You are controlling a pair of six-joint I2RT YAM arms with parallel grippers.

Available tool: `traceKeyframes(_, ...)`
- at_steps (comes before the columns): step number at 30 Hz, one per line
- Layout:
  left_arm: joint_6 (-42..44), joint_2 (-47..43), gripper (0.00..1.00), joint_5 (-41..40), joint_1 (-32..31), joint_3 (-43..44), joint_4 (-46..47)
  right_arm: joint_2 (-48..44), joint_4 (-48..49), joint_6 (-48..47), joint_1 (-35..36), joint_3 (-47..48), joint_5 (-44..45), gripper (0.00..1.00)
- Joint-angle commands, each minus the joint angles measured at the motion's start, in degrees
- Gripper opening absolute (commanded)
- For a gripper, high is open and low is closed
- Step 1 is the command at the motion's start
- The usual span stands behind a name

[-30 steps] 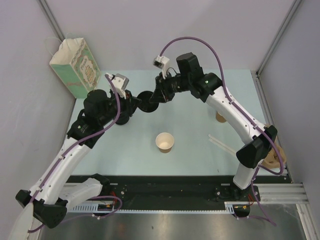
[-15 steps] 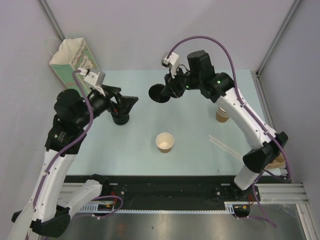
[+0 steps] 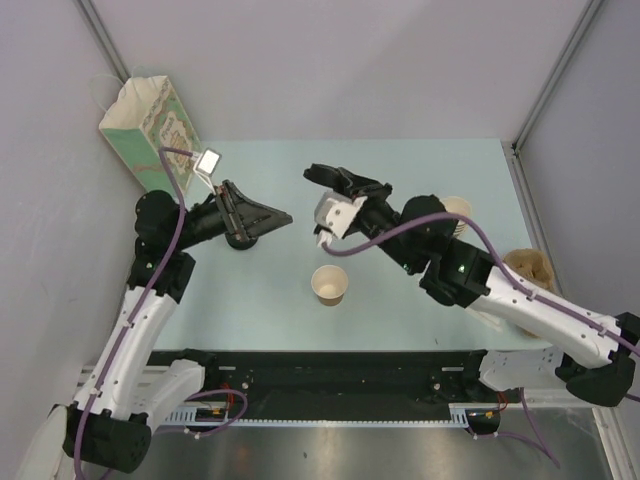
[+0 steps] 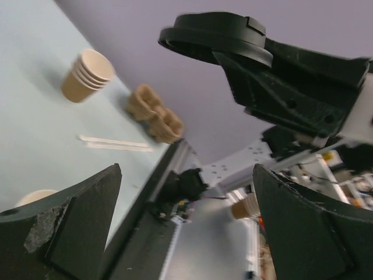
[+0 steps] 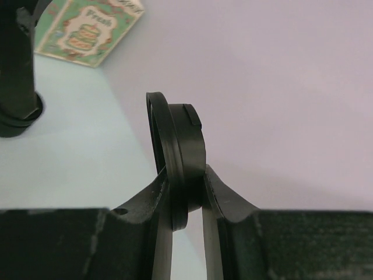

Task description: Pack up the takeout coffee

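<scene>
A single tan paper cup [image 3: 329,284] stands open and lidless at the table's middle; no lidded cup shows. Its rim shows in the left wrist view [image 4: 35,198]. My right gripper [image 3: 345,185] is shut on a black lid [image 3: 320,175], held in the air behind the cup. The right wrist view shows the lid [image 5: 178,151] edge-on, pinched between the fingers [image 5: 224,195]. It also shows in the left wrist view [image 4: 215,35]. My left gripper [image 3: 268,216] is open and empty, pointing right above the low black stack of lids [image 3: 238,241].
A green printed paper bag [image 3: 150,128] stands at the back left. A stack of lidless tan cups [image 4: 87,76], pulp cup carriers [image 4: 154,111] and wooden stir sticks [image 4: 113,143] lie on the right. The right arm crosses the right half of the table.
My right arm has swung round and brought the lid nearer, behind the open cup. My left arm has drawn back a little, its open gripper now pointing right over the lid stack.
</scene>
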Motion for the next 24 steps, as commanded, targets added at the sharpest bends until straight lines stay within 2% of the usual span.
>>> traceKeyframes(1,-17.22,-3.00,1.00,6.36,0.41,-3.53,19.03,-1.71,17.06,-17.54,7.42,-5.43,13.32,0.04)
traceKeyframes(6,-22.50,-4.41,1.00,6.80,0.41,-5.82,28.60,-2.59,30.68,-32.73,13.50,-14.56,18.15,0.04)
traceKeyframes(9,-24.34,-5.20,1.00,6.01,1.20,-7.49,31.07,-2.68,36.92,-37.58,16.23,-18.17,18.87,0.04)
traceKeyframes(19,-22.50,-6.09,0.99,4.95,2.52,-10.66,29.32,-3.91,54.32,-55.94,18.87,-30.21,12.81,0.01)
traceKeyframes(24,-24.08,-5.30,0.97,5.48,2.61,-10.21,31.35,-4.35,57.85,-60.09,19.66,-34.26,9.64,0.01)
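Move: The black lid, still pinched in my right fingers, stands about 7 cm ahead of my open left hand, 9 cm to its right and 6 cm higher. Those open left fingers are some 5 cm back from my right hand, 11 cm to its left and 6 cm lower. The open paper cup stands about 4 cm back from my right hand and 3 cm to its left, roughly 38 cm below. The black lid stack sits about 15 cm ahead of my left hand, 12 cm to its left and 36 cm down. Keeping its pinch on the lid, my right hand draws back about 8 cm, sinking and easing left a little, while its wrist swings the fingertips up some 40 degrees and brings the lid around in front of my left fingers. My left hand, wide open and empty, backs off about 4 cm, rises slightly and tips its fingertips a little upward. ##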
